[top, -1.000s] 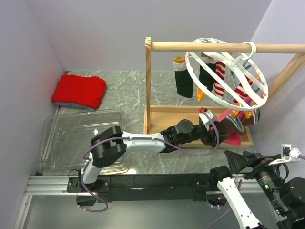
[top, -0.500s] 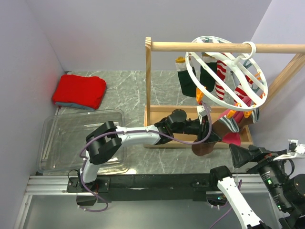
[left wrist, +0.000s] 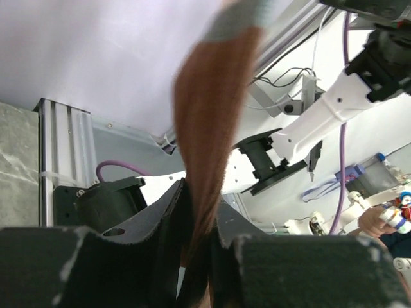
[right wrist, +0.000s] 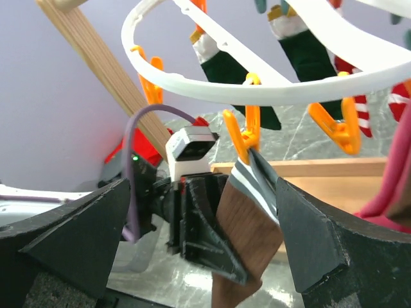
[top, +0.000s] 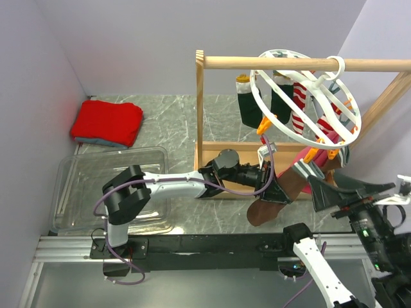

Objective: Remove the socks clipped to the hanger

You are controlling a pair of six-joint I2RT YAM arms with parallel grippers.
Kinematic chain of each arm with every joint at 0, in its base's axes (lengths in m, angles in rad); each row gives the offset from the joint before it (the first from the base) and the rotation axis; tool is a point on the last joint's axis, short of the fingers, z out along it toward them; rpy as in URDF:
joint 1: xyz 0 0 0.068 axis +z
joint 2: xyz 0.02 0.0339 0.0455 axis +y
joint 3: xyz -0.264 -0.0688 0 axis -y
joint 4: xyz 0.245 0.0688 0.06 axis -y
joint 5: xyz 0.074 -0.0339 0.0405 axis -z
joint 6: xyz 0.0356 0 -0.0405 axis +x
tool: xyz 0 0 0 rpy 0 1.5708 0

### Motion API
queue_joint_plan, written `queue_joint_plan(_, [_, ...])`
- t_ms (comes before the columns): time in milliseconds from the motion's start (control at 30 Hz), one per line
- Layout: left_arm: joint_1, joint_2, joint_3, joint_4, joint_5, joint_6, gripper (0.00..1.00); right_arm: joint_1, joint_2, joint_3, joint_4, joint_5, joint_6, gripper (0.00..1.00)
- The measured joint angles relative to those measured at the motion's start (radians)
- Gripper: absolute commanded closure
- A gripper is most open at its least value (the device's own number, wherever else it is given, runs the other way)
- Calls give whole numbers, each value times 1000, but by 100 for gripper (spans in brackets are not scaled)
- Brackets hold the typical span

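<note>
The white ring hanger (top: 260, 102) hangs by its hook from the wooden rail. Dark green socks (top: 247, 110) and red-and-white striped socks (top: 298, 109) dangle from its clips. A brown sock (right wrist: 250, 224) with a grey-and-white cuff is held by an orange clip (right wrist: 247, 131) at the ring's near side. My left gripper (top: 273, 189) is shut on this sock's brown part (left wrist: 209, 128), and the fabric is pinched between its jaws. The sock's end (top: 263, 212) droops below the gripper. My right gripper (top: 350, 190) is open just right of the sock, with nothing in it.
The wooden rail frame (top: 270, 62) stands on its base board (top: 218, 154) behind the grippers. A pink cloth (right wrist: 392, 179) hangs at the right. A clear plastic bin (top: 96, 186) sits at the near left, and a folded red cloth (top: 107, 123) lies behind it.
My left gripper went from open to shut on the brown sock and drew it toward the near edge. The right gripper rose and shifted slightly back toward the rail, still open.
</note>
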Motion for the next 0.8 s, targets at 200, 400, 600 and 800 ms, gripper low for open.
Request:
queue_joint_plan(200, [0, -93, 7, -169, -25, 81, 90, -6, 49, -222, 131, -14, 10, 0])
queue_joint_plan(400, [0, -148, 44, -307, -66, 166, 99, -8, 79, -392, 185, -12, 17, 0])
queue_joint_plan(600, [0, -149, 49, -387, -72, 203, 99, -8, 20, -370, 253, 3, 19, 0])
queue_joint_plan(800, [0, -150, 49, -417, -68, 208, 98, -8, 17, -323, 299, 8, 17, 0])
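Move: The brown sock already runs between the left fingers, its leg right at the hand point; its orange clip is about 7 cm ahead of the left hand, 4 cm to its right and 10 cm up. From the open right hand that clip lies some 9 cm ahead, 2 cm left and 4 cm lower. A second orange clip sits level with it, 6 cm to its right; a third is about 9 cm to its left and 5 cm farther out. The brown sock gets pinched as the left fingers close from a narrow gap to shut, that hand rising about 3 cm, sinking back 2 and easing slightly left. Towards the sock's clip, the right hand swings forward and down some 10 cm each, then rises about 6 cm and draws back 2, fingers wide open, until they straddle the clip. ##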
